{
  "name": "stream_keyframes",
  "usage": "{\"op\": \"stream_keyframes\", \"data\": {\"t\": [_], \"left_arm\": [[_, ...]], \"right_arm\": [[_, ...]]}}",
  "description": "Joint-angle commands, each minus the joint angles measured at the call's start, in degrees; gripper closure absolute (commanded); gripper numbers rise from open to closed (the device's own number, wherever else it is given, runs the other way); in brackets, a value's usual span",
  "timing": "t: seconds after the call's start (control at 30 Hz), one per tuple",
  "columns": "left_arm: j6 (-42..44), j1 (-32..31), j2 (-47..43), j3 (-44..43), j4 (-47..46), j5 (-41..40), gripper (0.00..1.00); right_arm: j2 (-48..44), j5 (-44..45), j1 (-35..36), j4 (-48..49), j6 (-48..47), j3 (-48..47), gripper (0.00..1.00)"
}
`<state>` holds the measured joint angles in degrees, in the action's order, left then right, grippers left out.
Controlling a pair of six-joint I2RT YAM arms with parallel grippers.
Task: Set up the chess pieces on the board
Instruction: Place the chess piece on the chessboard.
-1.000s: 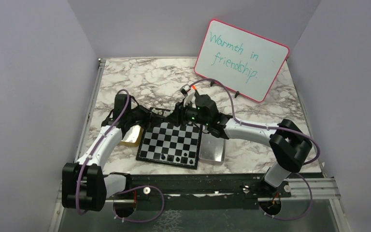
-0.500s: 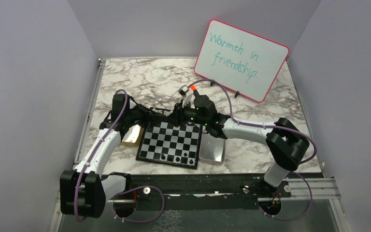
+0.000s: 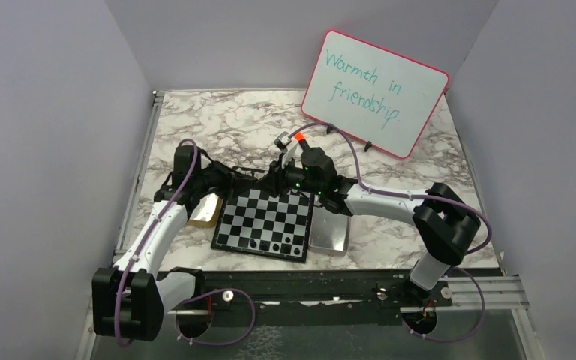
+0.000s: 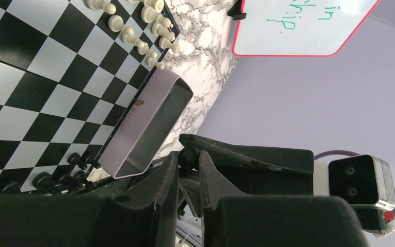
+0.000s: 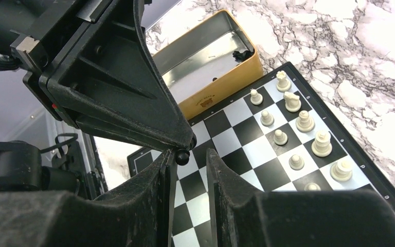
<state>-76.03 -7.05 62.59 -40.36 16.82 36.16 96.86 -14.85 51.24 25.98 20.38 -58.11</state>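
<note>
The board (image 3: 262,217) lies at the table's middle. White chess pieces (image 5: 298,121) fill its far rows and a few black chess pieces (image 3: 285,244) stand on its near rows. Above the far edge, my left gripper (image 4: 187,157) is shut on a small black piece (image 4: 187,153) at its fingertips. My right gripper (image 5: 190,154) meets it tip to tip. That black piece (image 5: 182,156) sits between the right fingers against one pad, with a gap to the other, so the right jaws stand open. In the top view, the left gripper (image 3: 264,180) and the right gripper (image 3: 279,176) overlap.
A gold tray (image 3: 206,211) holding a black piece sits at the board's left edge. A silver metal tray (image 3: 330,236) lies along its right edge. A red-rimmed whiteboard (image 3: 375,91) leans at the back right.
The right jaws have narrowed a little around the black piece. The left gripper rose slightly over the board's far edge. The left grip is unchanged.
</note>
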Motion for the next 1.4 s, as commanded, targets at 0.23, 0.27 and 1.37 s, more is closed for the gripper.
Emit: {"op": "stream_keyframes", "data": {"t": [0.23, 0.27, 1.37], "left_arm": [[-0.17, -0.77, 0.12, -0.66, 3.31, -1.57, 0.95], [-0.13, -0.77, 0.13, -0.68, 3.5, -1.74, 0.95], [3.8, -1.48, 1.2, -6.03, 5.73, -14.45, 0.39]], "right_arm": [[0.03, -1.11, -0.18, 2.33, -11.75, -1.05, 0.68], [-0.07, -1.33, -0.18, 2.67, -12.68, -0.82, 0.69], [-7.63, 1.22, -0.18, -13.64, -10.51, 1.34, 0.99]]}}
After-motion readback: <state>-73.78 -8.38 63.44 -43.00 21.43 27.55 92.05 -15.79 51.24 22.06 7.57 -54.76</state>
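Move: The black chess piece is already in the left gripper's fingertips, within about 1 cm of its hand point, and stands between the right gripper's still-open fingertips, also within about 1 cm of that hand point. From the right hand, the chessboard's middle lies some 15 cm below and 3 cm back, with no side offset; the white pieces are about 7 cm ahead and 3 cm right, and the tray of black pieces about 19 cm left and 2 cm ahead, all similarly low. Roll the right gripper some 15 degrees about the line of its fingers around the black piece, then close it to pinch the piece, while the left gripper keeps its hold and sinks about 1.5 cm. Once the right has it, open the left fingers and ease them forward and left, drawing the right gripper about 2 cm to the right and slightly back, out from between them. ##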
